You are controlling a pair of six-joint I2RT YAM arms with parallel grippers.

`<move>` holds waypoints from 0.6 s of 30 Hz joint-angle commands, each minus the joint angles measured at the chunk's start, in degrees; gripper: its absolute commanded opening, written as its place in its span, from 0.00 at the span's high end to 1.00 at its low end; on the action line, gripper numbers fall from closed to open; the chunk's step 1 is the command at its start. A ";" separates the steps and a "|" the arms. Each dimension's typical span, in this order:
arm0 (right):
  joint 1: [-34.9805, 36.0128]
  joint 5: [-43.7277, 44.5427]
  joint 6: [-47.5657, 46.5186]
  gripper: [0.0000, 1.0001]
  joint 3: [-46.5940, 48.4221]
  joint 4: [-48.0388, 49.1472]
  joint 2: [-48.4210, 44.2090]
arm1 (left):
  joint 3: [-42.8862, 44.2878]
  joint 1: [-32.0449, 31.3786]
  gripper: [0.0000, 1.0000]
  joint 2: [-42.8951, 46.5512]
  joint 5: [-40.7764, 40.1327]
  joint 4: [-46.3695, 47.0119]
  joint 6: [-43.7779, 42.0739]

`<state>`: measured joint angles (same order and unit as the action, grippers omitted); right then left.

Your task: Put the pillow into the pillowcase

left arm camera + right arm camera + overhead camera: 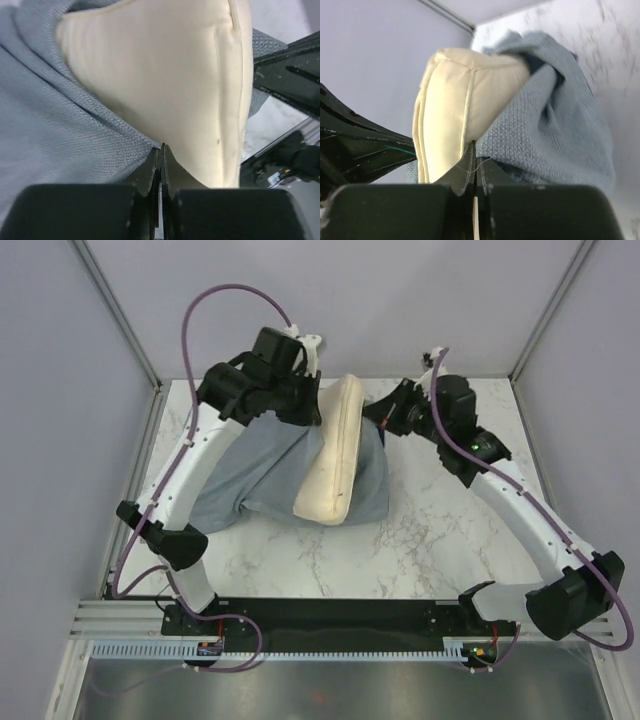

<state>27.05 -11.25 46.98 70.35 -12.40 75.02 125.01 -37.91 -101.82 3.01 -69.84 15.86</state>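
Observation:
The cream pillow (pixel 332 455) stands on its long edge and leans across the grey-blue pillowcase (pixel 255 470), which shows its paler side. The pillow's far end rises between both grippers. My left gripper (pixel 305 405) is at the pillow's far left side. In the left wrist view its jaws (pixel 161 148) are pressed shut where the pillowcase fabric (pixel 60 125) meets the pillow (pixel 170 75). My right gripper (pixel 385 420) is at the far right side. In the right wrist view it (pixel 473 145) is shut on the pillowcase edge (pixel 545 130) beside the pillow (pixel 455 100).
The white marble table (pixel 420 540) runs to grey walls at the back and sides, with metal corner posts (pixel 120 310). The arm bases sit on the black bar (pixel 340 615) at the near edge.

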 commanded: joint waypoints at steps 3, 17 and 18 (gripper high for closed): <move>-9.45 -13.96 0.65 1.00 19.59 -5.26 0.02 | 12.62 6.52 0.98 5.39 15.27 3.56 5.65; -32.67 -32.96 32.40 1.00 57.75 14.86 17.53 | 5.58 15.67 0.98 20.87 17.82 21.32 15.60; -32.67 -32.18 31.17 1.00 54.58 14.86 15.18 | 7.60 15.76 0.98 20.35 18.43 22.72 15.78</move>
<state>-5.58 -40.38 72.05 130.13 -4.84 91.15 128.49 -22.85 -81.69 18.09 -56.10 28.23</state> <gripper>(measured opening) 0.010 0.029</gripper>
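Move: The pillow stands on edge, squeezed between the two hands, its middle about 4 cm right of the left hand, 2 cm back and 8 below; from the right hand some 5 cm left, 4 back and 8 below. The pillowcase's slack cloth spreads over the table, about 16 cm left of the left hand and 28 below. The case's hanging front part is roughly 5 cm back from the right hand, 3 right and 20 below. The pillowcase's mouth is hauled up and apart around the pillow, each shut gripper keeping its pinch on the rim. The right hand rises fast, some 35 cm, while swinging out to the right; the left climbs about 20 cm, moving left and finally a little back. Both wrists tip their fingers upward, by roughly 40 degrees. ##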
